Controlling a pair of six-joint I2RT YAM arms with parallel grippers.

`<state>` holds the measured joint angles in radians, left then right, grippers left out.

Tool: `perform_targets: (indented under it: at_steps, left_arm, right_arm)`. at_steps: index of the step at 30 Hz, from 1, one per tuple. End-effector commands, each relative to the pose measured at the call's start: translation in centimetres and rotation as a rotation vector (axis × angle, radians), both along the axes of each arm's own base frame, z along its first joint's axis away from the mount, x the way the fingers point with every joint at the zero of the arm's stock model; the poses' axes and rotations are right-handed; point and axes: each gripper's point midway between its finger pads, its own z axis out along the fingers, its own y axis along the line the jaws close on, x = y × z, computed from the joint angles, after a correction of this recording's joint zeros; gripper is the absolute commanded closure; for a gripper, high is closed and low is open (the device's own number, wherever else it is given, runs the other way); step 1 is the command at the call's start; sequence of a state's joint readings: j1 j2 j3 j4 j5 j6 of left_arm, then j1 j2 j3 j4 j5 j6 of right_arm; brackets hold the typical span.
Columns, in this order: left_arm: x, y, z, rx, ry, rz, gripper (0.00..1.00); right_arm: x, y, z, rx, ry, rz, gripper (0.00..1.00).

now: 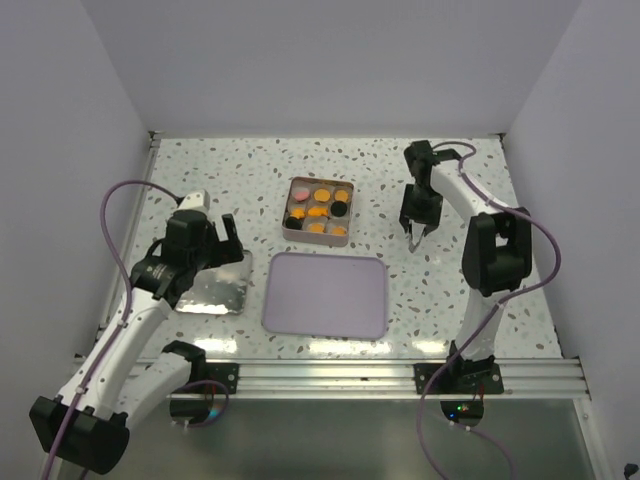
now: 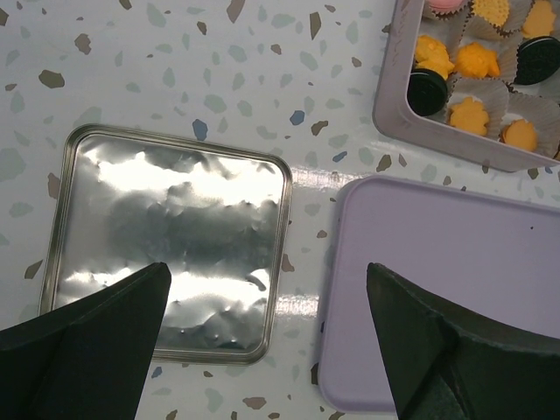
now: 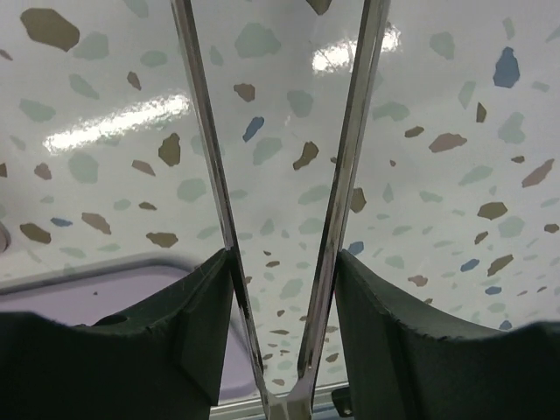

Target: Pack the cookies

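Observation:
The cookies sit in white paper cups inside a square tin at the middle of the table: mostly orange, two black, one pink. In the left wrist view the cookies and the tin show at the upper right. My left gripper hangs open and empty over the tin's shiny lid. My right gripper, to the right of the tin, is shut on metal tongs. Their two arms stand apart with nothing between them, and their tips are out of view.
A lavender tray lies bare in front of the tin, next to the lid. In the left wrist view the tray is under my right finger. White walls close in the speckled table on three sides.

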<state>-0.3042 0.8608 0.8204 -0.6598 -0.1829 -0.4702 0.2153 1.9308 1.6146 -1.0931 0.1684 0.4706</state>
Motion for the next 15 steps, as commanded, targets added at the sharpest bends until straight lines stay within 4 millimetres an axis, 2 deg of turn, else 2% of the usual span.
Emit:
perform_targets:
  at_steps: [1, 6, 8, 9, 15]
  left_arm:
    - [0.6, -0.1, 0.2, 0.006, -0.015, 0.004, 0.00]
    - [0.8, 0.3, -1.6, 0.045, 0.073, 0.029, 0.00]
    - [1.1, 0.6, -2.4, 0.067, 0.113, 0.047, 0.00]
    - [1.1, 0.7, -2.8, 0.074, 0.130, 0.055, 0.00]
    - [2.2, 1.5, -4.6, 0.118, 0.147, 0.105, 0.00]
  right_arm:
    - [1.9, 0.8, -1.7, 0.050, -0.026, -0.011, 0.49]
    - [4.3, 0.1, -4.4, 0.082, 0.022, -0.047, 0.49]
    - [5.5, -0.1, -4.6, 0.094, 0.016, -0.056, 0.49]
    - [5.7, -0.6, -5.8, 0.095, 0.044, -0.068, 0.49]
    - [7.8, -2.1, -7.6, 0.113, 0.066, -0.108, 0.45]
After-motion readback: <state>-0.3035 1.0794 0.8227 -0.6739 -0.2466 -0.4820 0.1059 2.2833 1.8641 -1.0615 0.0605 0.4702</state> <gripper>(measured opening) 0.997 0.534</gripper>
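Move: The right hand, still gripping the tongs, is going to the bare table right of the cookie box: the spot is some 6 cm ahead, 1 cm to its right and 9 cm below. The box lies 8 cm ahead and 25 cm to its left, the purple tray 14 cm back and 23 cm left. For the empty left hand the metal lid is level ahead, 9 cm left and 17 cm below; the purple tray is 3 cm back and 20 cm right, the box 18 cm ahead and 17 cm right. Downward first, then more and more forward, the right hand brings the held tongs about 7 cm down and 6 cm out over the bare table, easing slightly right and levelling off low. Its fingers keep the tongs, only just starting to slacken. The open left hand sinks about 5 cm towards the metal lid, tipping some 12 degrees further down, touching nothing. ##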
